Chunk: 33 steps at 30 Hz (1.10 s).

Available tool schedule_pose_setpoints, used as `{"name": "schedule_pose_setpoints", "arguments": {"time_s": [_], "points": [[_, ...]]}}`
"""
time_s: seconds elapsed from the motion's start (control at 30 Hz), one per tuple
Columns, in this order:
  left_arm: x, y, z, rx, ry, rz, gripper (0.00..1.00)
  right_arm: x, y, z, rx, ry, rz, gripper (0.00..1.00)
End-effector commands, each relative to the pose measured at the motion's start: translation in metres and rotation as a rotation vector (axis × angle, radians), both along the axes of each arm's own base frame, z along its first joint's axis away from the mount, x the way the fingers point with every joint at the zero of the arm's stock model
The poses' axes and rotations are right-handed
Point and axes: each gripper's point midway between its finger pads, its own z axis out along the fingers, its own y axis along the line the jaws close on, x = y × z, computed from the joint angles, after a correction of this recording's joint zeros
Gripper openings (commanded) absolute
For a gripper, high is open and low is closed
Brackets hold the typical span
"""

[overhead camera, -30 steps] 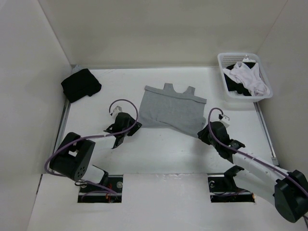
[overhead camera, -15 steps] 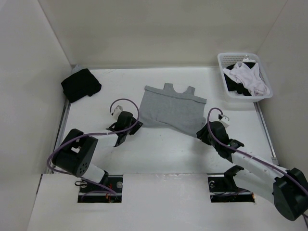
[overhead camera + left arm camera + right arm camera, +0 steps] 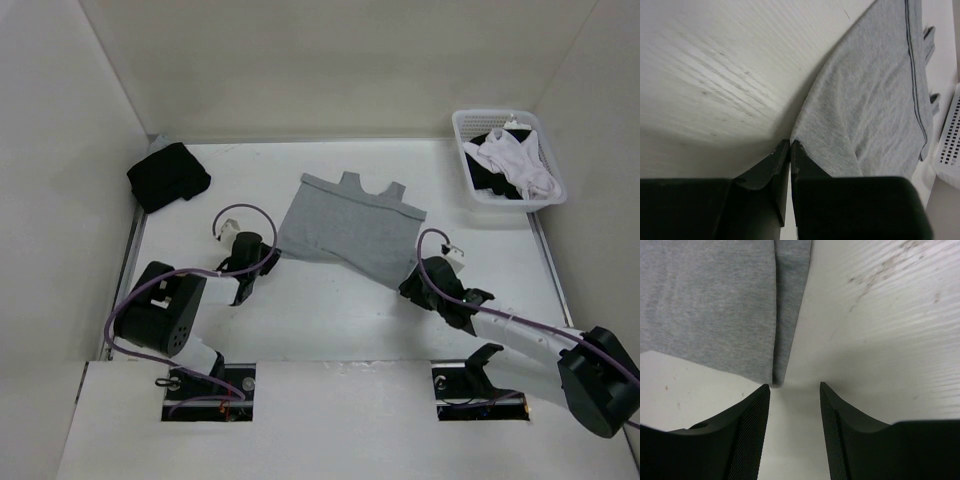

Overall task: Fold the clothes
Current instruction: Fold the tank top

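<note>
The clothes, a plain grey T-shirt (image 3: 345, 225), lie folded in half on the white table, neck side toward the back wall. My left gripper (image 3: 266, 262) is at the shirt's near-left corner. The left wrist view shows its jaws (image 3: 790, 142) shut, pinching the tip of the grey fabric (image 3: 865, 110). At the shirt's near-right corner is my right gripper (image 3: 407, 284). In the right wrist view it (image 3: 795, 386) stands open over bare table, and the shirt's folded corner (image 3: 715, 305) ends just ahead of its left finger (image 3: 747, 430).
A black folded bundle (image 3: 168, 176) lies at the back left by the wall. A white basket (image 3: 480, 200) with white and black garments stands at the back right; its side (image 3: 950, 145) also shows in the left wrist view. Walls enclose the table.
My left gripper has shut on the shirt's near-left corner and drawn it leftward. The right gripper has opened wider and shifted slightly left, letting go of the near-right corner.
</note>
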Motion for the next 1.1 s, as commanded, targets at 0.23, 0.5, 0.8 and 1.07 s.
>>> {"name": "schedule_pose_setpoints", "arguments": {"time_s": [0.23, 0.5, 0.8, 1.07], "points": [[-0.009, 0.022, 0.016, -0.005, -0.063, 0.004, 0.02, 0.011, 0.044, 0.007, 0.089, -0.005, 0.008, 0.43], [-0.015, 0.026, 0.015, -0.013, -0.062, -0.006, 0.02, 0.023, 0.047, 0.001, 0.075, -0.035, -0.033, 0.08], [-0.026, 0.058, 0.052, -0.018, -0.141, 0.039, 0.0, 0.048, 0.016, 0.068, 0.153, -0.237, -0.114, 0.01], [-0.046, 0.064, 0.167, -0.019, -0.379, 0.033, 0.0, 0.014, -0.003, 0.182, 0.214, -0.414, -0.03, 0.02]]}}
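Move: The right hand, open and low, has the tank top's near right corner about 2 cm ahead and 2 cm to its left, some 2 cm below. The right strap is roughly 25 cm ahead and 3 cm left of this hand. The left hand already pinches the near left corner. From it, the near right corner lies about 28 cm to the right and 8 cm back, and the left strap 18 cm ahead and 18 cm right. Right hand moves 5 cm left, pinches the corner; both hands then raise the hem roughly 13 cm. ##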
